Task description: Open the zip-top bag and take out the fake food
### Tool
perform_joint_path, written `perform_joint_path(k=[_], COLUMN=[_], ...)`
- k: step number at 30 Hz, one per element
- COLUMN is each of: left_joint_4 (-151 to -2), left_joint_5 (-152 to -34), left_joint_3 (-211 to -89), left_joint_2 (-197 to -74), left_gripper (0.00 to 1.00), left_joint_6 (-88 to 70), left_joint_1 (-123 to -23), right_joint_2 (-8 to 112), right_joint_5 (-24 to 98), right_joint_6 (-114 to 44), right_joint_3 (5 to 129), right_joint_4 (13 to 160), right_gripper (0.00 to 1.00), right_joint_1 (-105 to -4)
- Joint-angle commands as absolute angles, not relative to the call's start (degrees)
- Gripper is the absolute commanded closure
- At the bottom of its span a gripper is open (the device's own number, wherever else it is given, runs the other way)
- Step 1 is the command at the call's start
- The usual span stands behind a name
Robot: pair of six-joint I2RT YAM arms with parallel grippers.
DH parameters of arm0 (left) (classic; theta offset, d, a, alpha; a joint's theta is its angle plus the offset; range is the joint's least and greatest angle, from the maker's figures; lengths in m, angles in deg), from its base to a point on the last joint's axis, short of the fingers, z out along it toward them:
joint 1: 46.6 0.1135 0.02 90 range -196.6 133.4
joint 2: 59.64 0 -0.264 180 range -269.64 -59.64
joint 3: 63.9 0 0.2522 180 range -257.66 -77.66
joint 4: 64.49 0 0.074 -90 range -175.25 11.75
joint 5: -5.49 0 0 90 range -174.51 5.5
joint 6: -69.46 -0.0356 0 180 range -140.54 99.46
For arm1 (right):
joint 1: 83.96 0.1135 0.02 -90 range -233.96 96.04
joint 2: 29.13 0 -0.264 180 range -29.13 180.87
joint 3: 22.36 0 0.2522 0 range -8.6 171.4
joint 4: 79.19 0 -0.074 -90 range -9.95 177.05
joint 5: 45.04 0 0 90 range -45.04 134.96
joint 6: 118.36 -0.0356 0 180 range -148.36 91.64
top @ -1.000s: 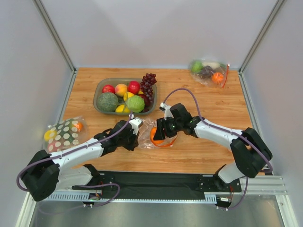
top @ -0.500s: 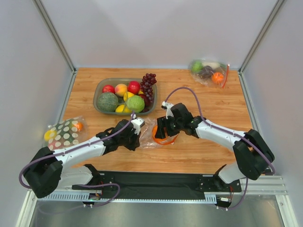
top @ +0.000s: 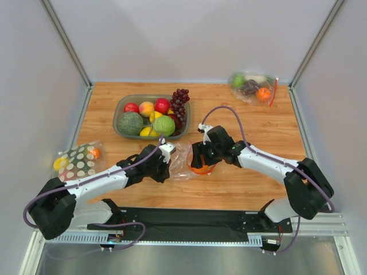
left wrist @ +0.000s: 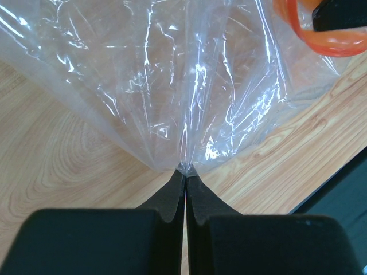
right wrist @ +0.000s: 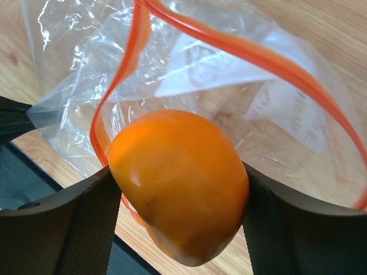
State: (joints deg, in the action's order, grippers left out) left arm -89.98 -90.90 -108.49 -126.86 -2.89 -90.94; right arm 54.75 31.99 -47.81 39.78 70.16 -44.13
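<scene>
The zip-top bag (top: pixel 179 161) lies crumpled at mid-table, clear plastic with an orange-red zip strip (right wrist: pixel 258 57) standing open in a loop. My left gripper (top: pixel 167 167) is shut on the bag's closed bottom edge (left wrist: pixel 184 167), the film bunched between its tips. My right gripper (right wrist: pixel 179 192) sits at the bag's mouth with an orange piece of fake food (right wrist: pixel 180 183) between its fingers, touching both pads and just outside the strip. From above, this orange (top: pixel 200 169) shows under the right gripper (top: pixel 200 160).
A grey bowl (top: pixel 121 106) of fruit and a grape bunch (top: pixel 180 98) stand behind. A polka-dot bag (top: pixel 77 160) lies at the left edge. A second clear bag (top: pixel 252 87) with fruit lies at the back right. A black mat (top: pixel 189 220) lines the near edge.
The right gripper and the orange have shifted slightly right, away from the bag's body, and the jaws have widened. The left gripper stays shut on the bag.
</scene>
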Motion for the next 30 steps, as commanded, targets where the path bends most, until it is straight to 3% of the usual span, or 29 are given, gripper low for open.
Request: perform_joint_path(k=[1,13,24,26,28,30], left_joint_4=[-88.89,-91.96,-92.49,-91.88,-91.53,-91.43], left_joint_5=[-91.8,-88.37,-89.07,-89.86,-90.65,-91.18], left_joint_3=[-110.71,-110.44,-111.59,-111.59,-111.5,-111.5], left_joint_2=[-127.32,-125.65,-124.25,-122.32,-119.43,-116.44], left_gripper=[1.0,1.0,0.99,0.86,0.67,0.57], left_joint_6=[-3.49,-4.02,-5.42,-6.04,-6.39,-6.57], left_joint_1=[-91.43,-91.52,-91.52,-91.43,-91.6,-91.6], right_joint_2=[51.04,40.22,32.75,31.79,31.34,31.6], right_joint_5=[37.22,39.69,25.54,24.32,23.61,23.61], right_joint_6=[-46.38,-44.8,-44.45,-44.01,-43.57,-42.87], right_joint_3=[40.97,43.08,45.28,46.33,47.47,48.44], right_joint_4=[67.89,57.79,55.67,55.32,55.14,54.88], right_gripper=[0.28,0.25,0.25,0.25,0.25,0.25], right_joint_1=[-44.06,-44.15,-48.71,-50.21,-51.79,-52.41])
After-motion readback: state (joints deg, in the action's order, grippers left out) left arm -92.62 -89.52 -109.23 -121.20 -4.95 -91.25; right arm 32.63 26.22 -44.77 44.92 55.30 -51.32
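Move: The right hand already grips the orange, still within the bag's mouth; the grey bin for it has its middle about 17 cm ahead and 16 cm to the left, roughly level with the hand. In the bin the cabbage is some 14 cm ahead and 12 left, the grapes 20 ahead and 7 left. From the left hand, shut on the bag's bottom corner, the orange is about 12 cm right and 3 ahead, the bag's middle 7 right and 4 ahead. The right hand keeps its hold on the orange and lifts it straight up out of the zip-top bag's mouth by about 12 cm, drifting some 4 cm to the right, away from the left hand, its fingers tilting up to point less steeply, about 15 degrees in all. The left hand at first stays almost in place with its pinch on the bottom corner of the bag, then, at the very end, opens its fingers partway, lets go and starts to rise a couple of centimetres. ##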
